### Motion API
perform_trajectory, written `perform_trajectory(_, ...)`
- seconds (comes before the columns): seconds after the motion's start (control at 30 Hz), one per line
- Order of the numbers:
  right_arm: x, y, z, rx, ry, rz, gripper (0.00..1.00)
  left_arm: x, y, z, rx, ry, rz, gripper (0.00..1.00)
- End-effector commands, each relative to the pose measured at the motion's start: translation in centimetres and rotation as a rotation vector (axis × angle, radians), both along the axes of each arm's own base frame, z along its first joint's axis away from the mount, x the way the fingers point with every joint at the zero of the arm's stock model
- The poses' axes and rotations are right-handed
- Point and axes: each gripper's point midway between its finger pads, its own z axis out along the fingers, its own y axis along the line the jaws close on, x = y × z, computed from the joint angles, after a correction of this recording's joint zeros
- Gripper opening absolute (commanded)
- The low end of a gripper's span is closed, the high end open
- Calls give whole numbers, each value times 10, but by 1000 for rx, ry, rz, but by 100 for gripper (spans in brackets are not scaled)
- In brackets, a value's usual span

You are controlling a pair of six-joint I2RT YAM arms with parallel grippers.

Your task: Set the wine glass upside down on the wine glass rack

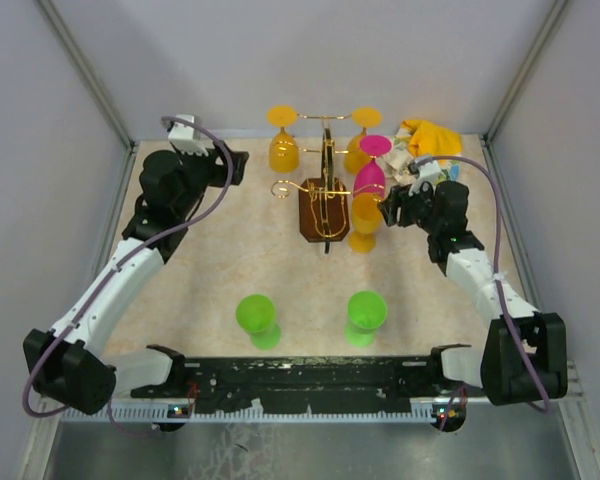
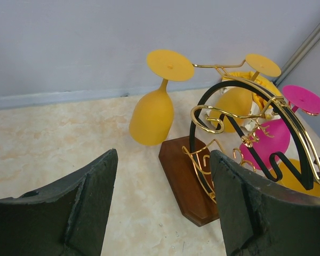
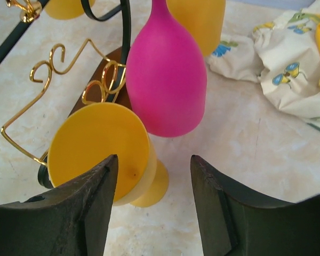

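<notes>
The wine glass rack (image 1: 325,195), gold wire on a brown wooden base, stands mid-table at the back; it also shows in the left wrist view (image 2: 189,176). Two yellow glasses (image 1: 283,142) and a pink glass (image 1: 372,168) hang on it upside down. A third yellow glass (image 1: 365,222) stands upright on the table against the rack's right side. My right gripper (image 1: 385,207) is open, just right of this glass. In the right wrist view the glass (image 3: 98,146) sits by the left finger, not gripped. My left gripper (image 1: 242,165) is open and empty, left of the rack.
Two green glasses (image 1: 257,318) (image 1: 366,314) stand upright near the front edge. A yellow and white cloth (image 1: 425,140) lies at the back right, and it shows in the right wrist view (image 3: 288,69). Walls close the table at the back and sides.
</notes>
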Motion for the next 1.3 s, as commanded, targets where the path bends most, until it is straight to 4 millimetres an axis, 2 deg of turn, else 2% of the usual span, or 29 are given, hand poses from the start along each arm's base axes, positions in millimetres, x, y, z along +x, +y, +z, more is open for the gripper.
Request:
perform_trajectory(0.0, 1, 5, 13, -21, -5, 6, 55, -7, 7, 25, -19, -43, 12, 76)
perform_trajectory(0.13, -2, 5, 6, -34, 14, 6, 49, -10, 6, 25, -21, -36, 5, 76)
perform_trajectory(0.23, -3, 4, 4, -39, 20, 3, 31, -12, 7, 26, -21, -36, 5, 76)
perform_trajectory(0.5, -8, -7, 15, -70, 6, -48, 0, -18, 7, 30, -35, -37, -5, 76)
perform_trajectory(0.63, -12, -25, 27, -98, -11, -144, 0, -21, 6, 33, -43, -32, -15, 76)
perform_trajectory(0.8, -22, -61, 46, -139, -23, -341, 0, -22, 9, 34, -67, 10, 13, 76)
perform_trajectory(0.97, -37, -94, 72, -147, -55, -532, 0, -21, 4, 32, -135, 66, 9, 78)
perform_trajectory(1.13, -46, -109, 106, -158, -133, -602, 0, -21, -6, 29, -235, 134, -14, 78)
perform_trajectory(1.27, -51, -112, 142, -150, -216, -610, 0, -24, -6, 32, -297, 159, -7, 78)
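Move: The standing yellow wine glass has its middle about 3 cm to the right hand's left, 2 cm back and some 7 cm below. The hanging pink glass is about 7 cm ahead, 2 cm left and 5 cm above that hand; the rack is roughly 10 cm left, 1 cm ahead, about level in height. The cloth lies some 16 cm ahead, 10 cm right and 15 cm below. From the left hand, the yellow glass is about 21 cm right, 4 cm back and 23 cm below. The yellow glass's right-hand wall, near the rim, is what the right fingers settle around, dipping 2–3 cm and easing back slightly before closing fully to pinch it. The right hand then swings about 10 cm right, away from the rack, rising some 10 cm, drawing back another 3 cm and turning about 30 degrees clockwise. The empty left hand eases back and up a couple of centimetres and tips down slightly. ##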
